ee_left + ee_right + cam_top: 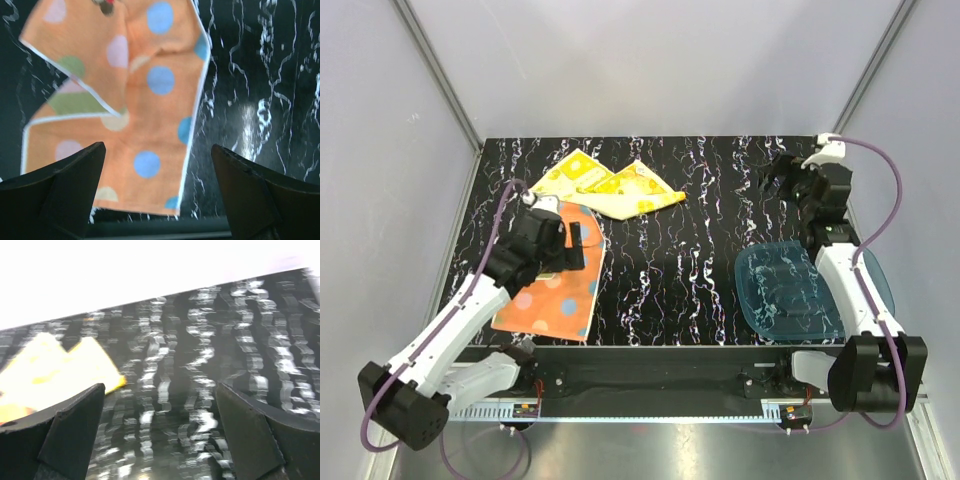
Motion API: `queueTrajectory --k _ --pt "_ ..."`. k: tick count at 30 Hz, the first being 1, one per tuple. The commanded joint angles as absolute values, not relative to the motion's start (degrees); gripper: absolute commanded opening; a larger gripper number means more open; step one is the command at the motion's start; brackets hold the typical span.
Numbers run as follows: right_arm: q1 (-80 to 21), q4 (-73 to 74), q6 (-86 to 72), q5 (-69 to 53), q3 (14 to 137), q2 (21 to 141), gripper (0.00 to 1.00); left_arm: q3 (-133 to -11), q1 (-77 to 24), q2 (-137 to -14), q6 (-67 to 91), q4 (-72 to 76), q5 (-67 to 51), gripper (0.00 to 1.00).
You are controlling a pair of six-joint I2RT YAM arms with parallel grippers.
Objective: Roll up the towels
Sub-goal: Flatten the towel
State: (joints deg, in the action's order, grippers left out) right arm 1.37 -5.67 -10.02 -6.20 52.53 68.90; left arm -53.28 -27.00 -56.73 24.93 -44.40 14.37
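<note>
An orange polka-dot towel [552, 293] lies flat at the table's front left, one corner folded over [95, 85]. My left gripper [582, 240] hovers open above its far end, and in the left wrist view the towel [150, 125] fills the space ahead of the open gripper [157, 155], nothing between the fingers. A yellow patterned towel [607, 186] lies crumpled at the back left. My right gripper [775, 178] stands open over bare table at the back right. Its wrist view, blurred, shows the yellow towel [55, 367] at the left, ahead of the open right gripper [160, 392].
A translucent blue plastic tray [785, 290] sits at the front right, partly under my right arm. The table [700, 250] is black with white marbling. Light walls enclose it at the back and sides.
</note>
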Motion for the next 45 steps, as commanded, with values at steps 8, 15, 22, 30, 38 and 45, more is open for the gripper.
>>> queueTrajectory --k 8,15,22,30,38,45 --pt "0.97 5.52 -28.74 -22.5 56.95 70.84 1.0 -44.31 -39.8 -60.02 46.91 -50.45 16.0 0.9" --pt "-0.52 16.25 -27.07 -23.55 61.69 73.91 1.0 -39.12 -48.68 -65.12 55.8 -48.96 17.31 0.87" --pt "-3.95 21.44 -25.49 -21.8 63.72 75.41 1.0 -37.97 -52.82 -73.12 59.85 -46.23 18.63 0.85" --pt "-4.48 23.38 -25.05 -22.41 64.42 74.45 1.0 -32.96 -52.91 -73.57 60.73 -40.96 17.58 0.61" --pt "-4.57 25.22 -24.87 -22.85 65.39 74.36 1.0 -29.27 -52.91 -74.44 60.3 -35.34 15.91 0.12" --pt "-5.79 25.84 -25.22 -23.99 65.39 74.71 1.0 -30.05 -53.87 -71.99 57.31 -34.53 13.8 0.0"
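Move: The orange towel's near right corner lies about 12 cm back, 4 cm right and 16 cm below the open left hand, with the table's front edge some 3 cm nearer the base than that corner. The tip of the towel's folded-over flap is about 13 cm farther out and 8 cm left of the corner; the yellow towel's middle is roughly 25 cm ahead and 10 cm right of the left hand. From the right hand, that corner lies about 28 cm back, 43 cm left and 26 cm below. The orange towel's near right corner is pinched by the left hand, which drops about 16 cm while drawing back some 11 cm and slightly right, its fingers tipping steeper down, then closes fully at table level. Touching nothing, the right hand stays open, swings about 9 cm left and 6 cm back, rises briefly, then sinks to 6 cm below its start, tipping down some 30 degrees. ##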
